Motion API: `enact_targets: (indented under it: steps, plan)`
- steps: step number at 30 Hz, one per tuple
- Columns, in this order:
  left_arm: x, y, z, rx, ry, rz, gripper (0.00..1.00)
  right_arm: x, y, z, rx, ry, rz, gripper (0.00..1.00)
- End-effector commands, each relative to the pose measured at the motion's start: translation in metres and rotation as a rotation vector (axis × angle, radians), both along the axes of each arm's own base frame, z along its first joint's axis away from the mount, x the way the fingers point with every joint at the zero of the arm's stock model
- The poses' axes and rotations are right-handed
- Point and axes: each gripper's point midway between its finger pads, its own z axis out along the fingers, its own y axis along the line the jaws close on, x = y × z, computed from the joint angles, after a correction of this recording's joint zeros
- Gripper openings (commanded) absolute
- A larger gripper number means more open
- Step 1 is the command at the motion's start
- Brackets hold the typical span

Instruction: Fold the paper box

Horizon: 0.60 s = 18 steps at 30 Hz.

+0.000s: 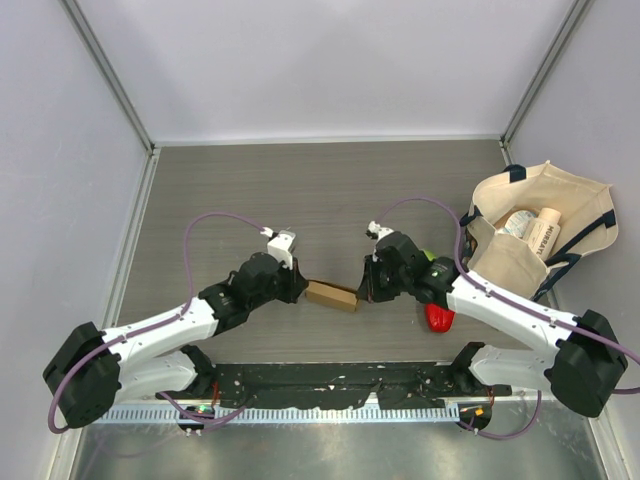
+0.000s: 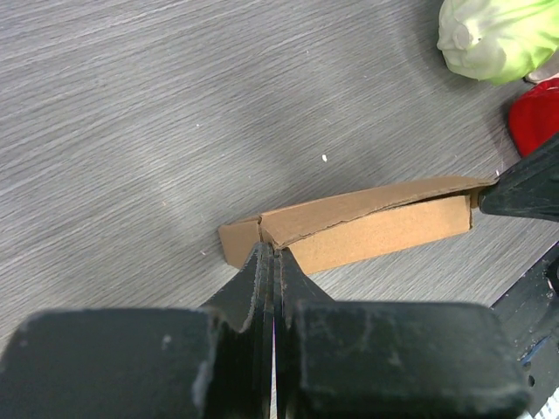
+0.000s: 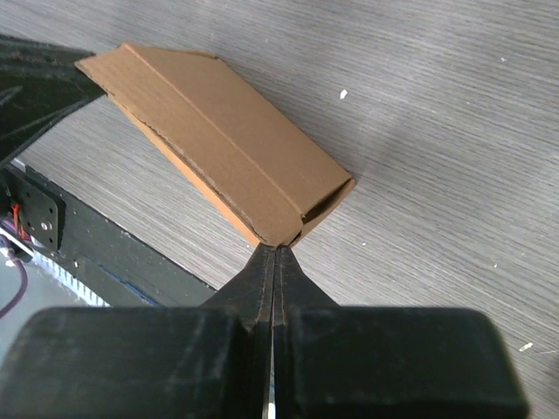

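Observation:
The paper box (image 1: 331,296) is a small brown cardboard piece, folded into a long box shape, held up above the grey table between my two grippers. In the left wrist view the box (image 2: 376,231) has its top panel lifted slightly, and my left gripper (image 2: 272,249) is shut, with its tips against the box's left end where a flap joins. My right gripper (image 3: 275,249) is also shut, its tips against the near corner of the box (image 3: 218,140), whose open end shows a dark gap. From above, the left gripper (image 1: 300,290) and right gripper (image 1: 362,293) flank the box.
A green cabbage (image 2: 493,35) and a red object (image 1: 438,318) lie beside the right arm. A cream tote bag (image 1: 540,225) holding bottles sits at the right. A black rail (image 1: 330,380) runs along the near table edge.

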Motion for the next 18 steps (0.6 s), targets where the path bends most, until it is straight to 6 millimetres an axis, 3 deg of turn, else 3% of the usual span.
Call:
enact_targets:
  steps: [1,9,13,15,16,18]
  plan:
    - [-0.013,0.004,-0.022,0.031,0.062,-0.015,0.00,-0.003,0.000,-0.002,-0.016,-0.064,0.064,0.00]
    - [-0.013,0.005,-0.024,0.037,0.059,0.001,0.00,-0.006,0.008,-0.017,0.019,-0.040,0.062,0.02]
    - [-0.012,0.008,-0.025,0.043,0.059,0.009,0.00,-0.009,0.006,-0.003,0.045,-0.027,0.030,0.21]
    - [-0.013,0.008,-0.026,0.045,0.061,0.007,0.00,-0.013,0.009,0.015,0.114,-0.017,0.001,0.30]
    - [-0.013,0.008,-0.025,0.046,0.060,0.007,0.00,-0.013,0.004,0.018,0.119,-0.001,-0.031,0.41]
    - [-0.013,0.007,-0.024,0.044,0.058,0.005,0.00,-0.010,-0.007,0.026,0.154,0.049,-0.172,0.55]
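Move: The part-closed box spans the gap between the two hands, its middle roughly 6 cm to the left hand's right and 1 cm back, about 2 cm below. From the right hand it is about 6 cm left, 1 cm ahead and 2 cm below. Also from the right hand, the red pepper lies some 16 cm right and 4 cm back, the cabbage about 12 cm right and 5 cm ahead, both lower. Still touching the right end of the box's lid, the right hand's shut fingertips first ease down and back, a bit over 1 cm each way; then the fingers open to nearly half and let go, the hand lifting about 1.5 cm clear of the corner. The left hand stays put, its shut fingertips keeping their hold on the lid's left corner. ##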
